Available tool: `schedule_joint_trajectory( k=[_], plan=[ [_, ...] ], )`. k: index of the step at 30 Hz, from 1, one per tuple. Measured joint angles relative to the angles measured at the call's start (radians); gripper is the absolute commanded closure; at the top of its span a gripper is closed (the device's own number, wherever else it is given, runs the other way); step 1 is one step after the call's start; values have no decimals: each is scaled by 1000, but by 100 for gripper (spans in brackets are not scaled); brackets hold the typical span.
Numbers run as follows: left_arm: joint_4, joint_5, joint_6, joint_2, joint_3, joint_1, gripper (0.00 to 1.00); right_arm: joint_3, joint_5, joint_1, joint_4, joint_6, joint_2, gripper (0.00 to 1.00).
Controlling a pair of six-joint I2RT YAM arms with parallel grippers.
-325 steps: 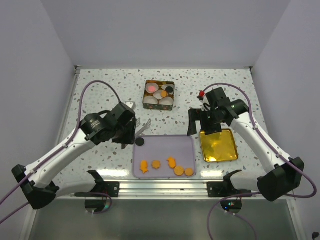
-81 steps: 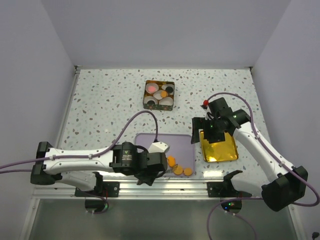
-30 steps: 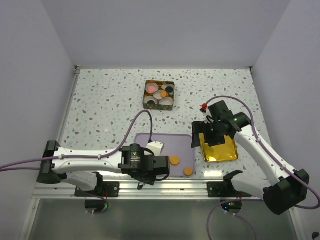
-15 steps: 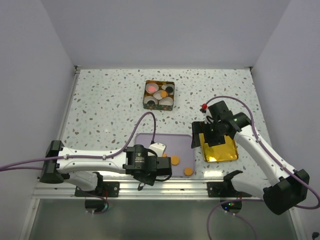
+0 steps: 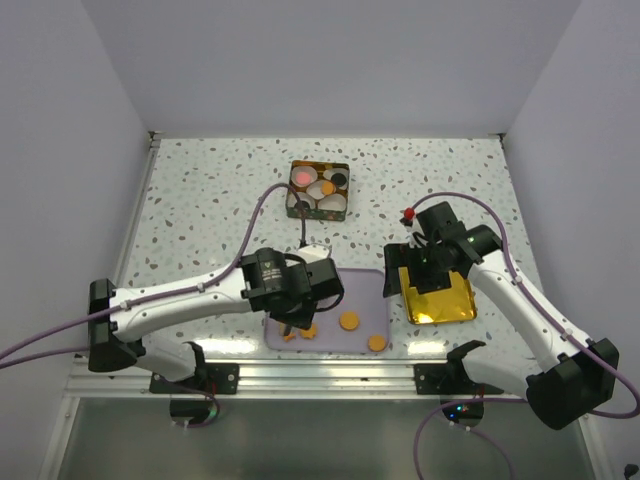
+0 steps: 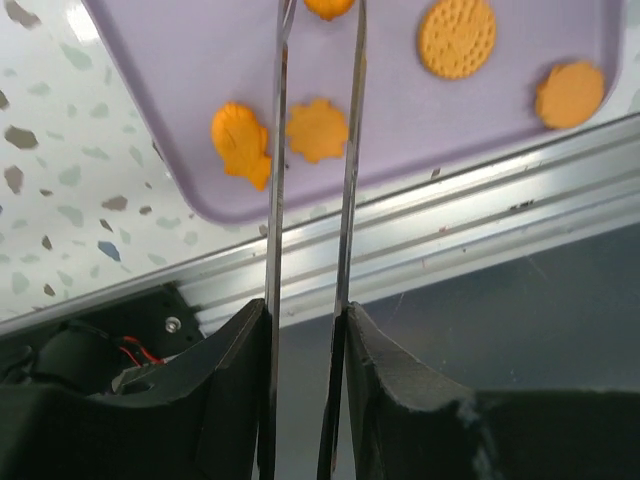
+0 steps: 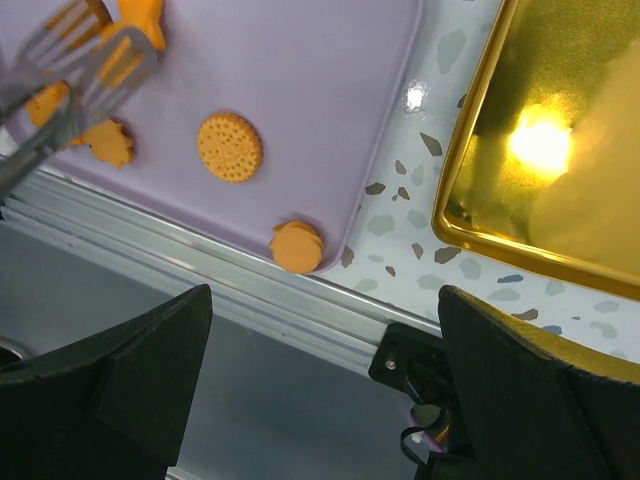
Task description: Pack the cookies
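Orange cookies lie on the purple tray (image 5: 330, 285): a fish (image 6: 240, 143), a star (image 6: 317, 129) and two rounds (image 6: 456, 37) (image 6: 569, 93). My left gripper (image 6: 305, 310) is shut on metal tongs (image 6: 350, 150) above the tray's near left part (image 5: 303, 312). Another orange cookie (image 6: 328, 6) shows between the tong tips at the frame's top edge; I cannot tell if it is gripped. The right wrist view shows the slotted tong tips (image 7: 90, 50) over it. My right gripper (image 7: 320, 400) is wide open and empty, hovering between the tray and the gold lid (image 5: 412, 268).
A gold box (image 5: 343, 204) at the back centre holds white paper cups with a pink, a black and an orange cookie. The shiny gold lid (image 5: 436, 293) lies right of the tray. An aluminium rail (image 5: 330, 372) runs along the table's near edge.
My left arm has swung from the near rail back over the tray's left part, carrying the tongs. The fish and star cookies now show. The right arm has stayed still.
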Motion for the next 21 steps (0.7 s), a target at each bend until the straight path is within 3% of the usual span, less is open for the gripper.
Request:
schedule_joint_trajectory(
  k=[12,21],
  plan=[
    [10,-38,338,98,277,365,61,6,27,0,-55,12,-74,1],
    [62,-25,509,252,480,503,61,34,63,0,-121,27,-126,1]
  ],
)
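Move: The orange cookie is already in the left hand's fork tongs, low over the tray. The box's empty front-right cup lies about 28 cm ahead, 6 cm right and 14 cm below the left hand. The box's centre cookie is some 32 ahead and 5 right, its black cookie about 33 ahead and 8 right; the flower cookie lies almost straight below, 1 cm right. From the right hand, that cup is about 19 ahead, 15 left and 12 below. Keeping the cookie pinched between the tongs at an unchanged opening, the left hand sweeps quickly forward off the tray towards the box's front edge, some 20 cm, rising about 7 cm and tipping its fingers forward and up by roughly 15 degrees; it slows near the end. The right hand, open and empty, eases a few centimetres up, back and to its right, away from the box. ##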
